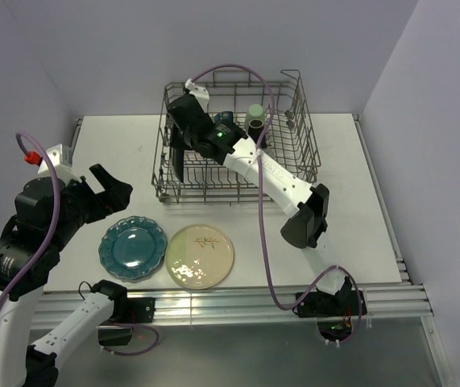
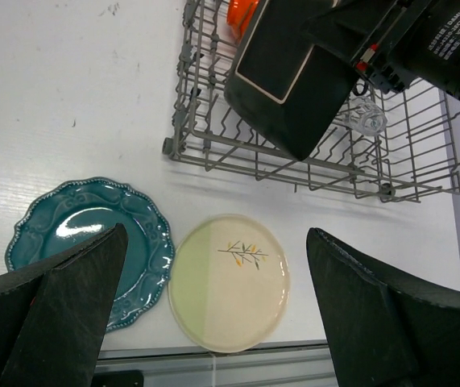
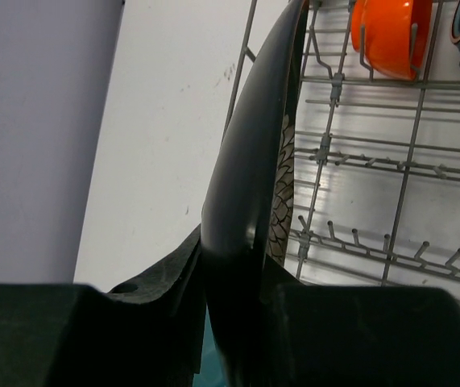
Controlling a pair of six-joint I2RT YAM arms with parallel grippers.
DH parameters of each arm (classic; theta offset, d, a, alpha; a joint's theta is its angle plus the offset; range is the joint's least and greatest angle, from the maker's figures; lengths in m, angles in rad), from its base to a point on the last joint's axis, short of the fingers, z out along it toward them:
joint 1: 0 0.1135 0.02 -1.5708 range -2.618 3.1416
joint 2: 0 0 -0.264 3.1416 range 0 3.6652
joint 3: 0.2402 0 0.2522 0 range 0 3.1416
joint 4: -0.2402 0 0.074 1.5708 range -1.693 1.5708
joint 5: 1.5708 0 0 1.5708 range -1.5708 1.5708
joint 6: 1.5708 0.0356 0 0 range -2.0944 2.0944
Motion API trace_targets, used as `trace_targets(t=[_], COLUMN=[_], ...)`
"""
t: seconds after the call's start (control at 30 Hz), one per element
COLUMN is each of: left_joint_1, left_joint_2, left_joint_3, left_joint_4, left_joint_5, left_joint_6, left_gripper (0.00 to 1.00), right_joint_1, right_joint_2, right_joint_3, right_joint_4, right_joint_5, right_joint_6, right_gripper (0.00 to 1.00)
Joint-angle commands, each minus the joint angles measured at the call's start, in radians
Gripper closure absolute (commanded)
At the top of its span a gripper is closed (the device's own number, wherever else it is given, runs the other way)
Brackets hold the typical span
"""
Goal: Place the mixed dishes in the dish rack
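Observation:
My right gripper [image 1: 183,133] [image 3: 250,298] is shut on the black square floral plate [image 1: 180,159] [image 2: 286,81] [image 3: 250,161], holding it on edge inside the left end of the dish rack [image 1: 310,153] [image 2: 278,153] [image 3: 358,153]. The rack holds a red-orange bowl [image 3: 387,36] [image 2: 242,12], a clear glass [image 2: 366,119], a pale green cup [image 1: 255,111] and a brown mug [image 1: 256,126]. The teal scalloped plate [image 1: 133,247] [image 2: 93,226] and cream round plate [image 1: 200,255] [image 2: 230,282] lie flat in front of the rack. My left gripper [image 1: 113,192] [image 2: 213,314] hangs open above them, holding nothing.
A metal rail [image 1: 238,302] runs along the table's near edge, just in front of the two plates. Purple cables [image 1: 266,242] loop from both arms. Grey walls close in the table at the back and on both sides.

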Motion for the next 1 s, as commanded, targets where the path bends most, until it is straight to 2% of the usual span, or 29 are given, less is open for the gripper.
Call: trace_targets(t=[0.0,0.3,0.57,0.77,0.9,0.97], left_joint_1=[0.001,0.001,0.001,0.001,0.001,0.001], left_joint_2=[0.004,0.021,0.023,0.033,0.038,0.042], left_joint_3=[0.0,-0.006,-0.012,-0.02,-0.027,-0.03], left_joint_4=[0.008,0.001,-0.011,-0.006,-0.011,-0.019], left_joint_5=[-0.034,-0.042,-0.06,-0.051,-0.033,-0.026], left_joint_6=[0.05,0.061,0.067,0.062,0.047,0.035], left_gripper=[0.01,0.01,0.01,0.01,0.01,0.01], right_joint_1=[-0.015,0.003,0.028,0.028,0.04,0.055], right_joint_2=[-0.01,0.057,0.059,0.076,0.08,0.08], right_joint_3=[0.079,0.057,0.007,-0.006,-0.018,-0.028], right_joint_4=[0.193,0.265,0.261,0.229,0.222,0.225], right_joint_5=[0.019,0.003,0.072,0.068,0.068,0.066], right_joint_6=[0.013,-0.036,-0.093,-0.119,-0.128,-0.138], right_gripper=[1.0,1.0,1.0,1.0,0.87,0.84])
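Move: The right hand already grips the black square plate on edge. The slot at the rack's left side lies about 3 cm ahead, 3 cm left and 18 cm below. The orange bowl is some 10 cm ahead, 4 cm right; the blue bowl about 13 cm ahead, 11 cm right, both roughly 20 cm lower. The teal plate lies 20 cm back, 17 cm left. From the waiting left hand the slot is some 22 cm ahead, 15 cm right. Still pinching the black plate, the right hand lowers it on edge between the wires at the rack's left side: first easing about 2 cm forward, then dropping roughly 5 cm while edging forward and some 2 cm left. The descent stops about midway and the hand nearly holds there, its left side dipped some 5 degrees, fingers keeping their grip. ##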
